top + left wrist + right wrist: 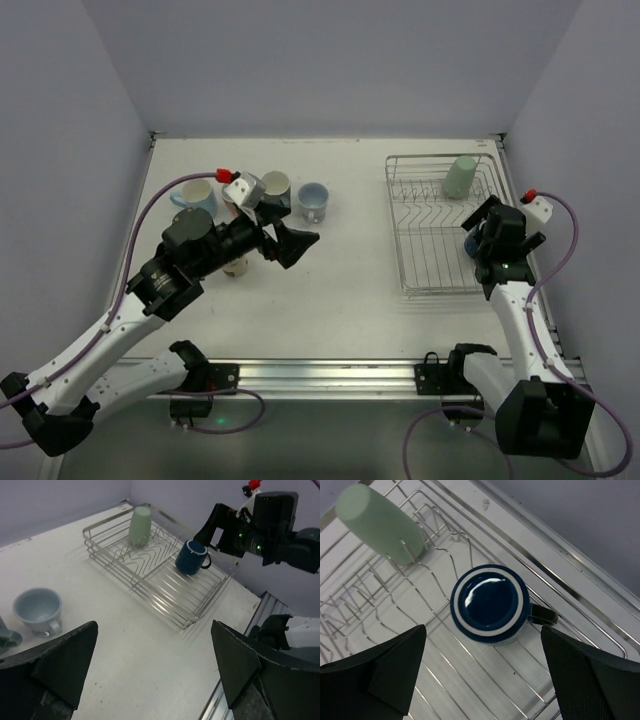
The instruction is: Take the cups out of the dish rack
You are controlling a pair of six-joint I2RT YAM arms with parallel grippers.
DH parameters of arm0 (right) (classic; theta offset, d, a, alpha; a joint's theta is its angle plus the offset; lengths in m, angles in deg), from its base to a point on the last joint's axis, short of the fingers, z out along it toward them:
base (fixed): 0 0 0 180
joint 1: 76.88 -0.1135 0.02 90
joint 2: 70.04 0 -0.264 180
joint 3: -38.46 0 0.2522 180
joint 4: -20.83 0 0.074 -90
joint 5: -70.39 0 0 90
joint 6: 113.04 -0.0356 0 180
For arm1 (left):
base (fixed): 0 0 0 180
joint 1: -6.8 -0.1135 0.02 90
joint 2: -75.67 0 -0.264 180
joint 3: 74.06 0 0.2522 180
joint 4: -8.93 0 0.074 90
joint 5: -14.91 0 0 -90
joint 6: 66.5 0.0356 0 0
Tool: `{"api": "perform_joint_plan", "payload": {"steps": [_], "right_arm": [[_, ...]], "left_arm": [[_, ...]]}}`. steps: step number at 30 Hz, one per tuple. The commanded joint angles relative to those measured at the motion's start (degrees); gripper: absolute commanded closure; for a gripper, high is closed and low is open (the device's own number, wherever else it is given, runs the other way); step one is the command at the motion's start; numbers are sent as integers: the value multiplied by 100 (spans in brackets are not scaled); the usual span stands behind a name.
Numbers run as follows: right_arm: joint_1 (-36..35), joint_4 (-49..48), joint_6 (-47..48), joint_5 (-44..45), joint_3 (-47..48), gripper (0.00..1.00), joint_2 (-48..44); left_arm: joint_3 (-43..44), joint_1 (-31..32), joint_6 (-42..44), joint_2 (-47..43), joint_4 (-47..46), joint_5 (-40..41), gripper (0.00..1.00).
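The silver wire dish rack [440, 262] stands on the right of the table. Two cups are in it. A pale green cup [460, 177] [139, 525] [380, 522] leans on the tines at the back. A dark blue cup [489, 602] [191, 557] sits upside down on the bars, handle pointing right. My right gripper [483, 630] [484, 238] hovers open just above the blue cup, one finger on each side, touching nothing. My left gripper [154, 630] [297, 248] is open and empty over the bare table, left of centre, facing the rack [165, 587].
Other cups stand at the back left: a light blue one [195, 195], a cream one [273, 186] and a pale blue one [313, 200] [39, 611]. Another is partly hidden under the left arm [236, 266]. Walls enclose three sides. A metal rail [330, 375] runs along the front.
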Motion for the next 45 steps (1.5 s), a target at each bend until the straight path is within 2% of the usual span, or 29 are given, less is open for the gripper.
{"api": "perform_joint_plan", "payload": {"steps": [1, 6, 10, 11, 15, 26, 38, 43, 45], "right_arm": [[264, 64, 238, 294, 383, 1, 417], [642, 73, 563, -91, 892, 1, 1181], [976, 64, 871, -785, 1201, 1, 1726], [1011, 64, 932, -1187, 1236, 1, 1789], [1169, -50, 1126, -1770, 1280, 1, 2009], [1196, -50, 1100, -2491, 1184, 1, 2413], [441, 898, 1363, -1183, 1851, 1, 3081], [274, 1241, 1416, -954, 2159, 1, 3239], [151, 1434, 1416, -831, 2290, 6, 3292]], "left_arm": [[-254, -14, 382, -474, 983, 417, 0], [-772, -14, 610, -1011, 969, 613, 0], [-870, -14, 786, -950, 810, 482, 0], [-869, -14, 839, -933, 810, 481, 0], [-1168, 4, 804, -924, 599, 376, 0], [-1353, 127, 831, -1073, 581, 446, 0], [-1344, 118, 848, -977, 634, 639, 0], [-1318, 127, 857, -906, 643, 709, 0], [-1309, 118, 848, -871, 652, 727, 0]]}}
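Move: The blue cup stands upside down in the rack, about 6 cm ahead of the right hand, 4 cm to its right and 10 cm below. The green cup is some 21 cm ahead and 4 cm left of that hand, at similar depth. From the left hand, the blue cup lies roughly 17 cm ahead, 52 cm right and 28 cm lower. Open right hand sinks about 8 cm, swinging right, forward, then left astride the blue cup; left hand sinks too. ##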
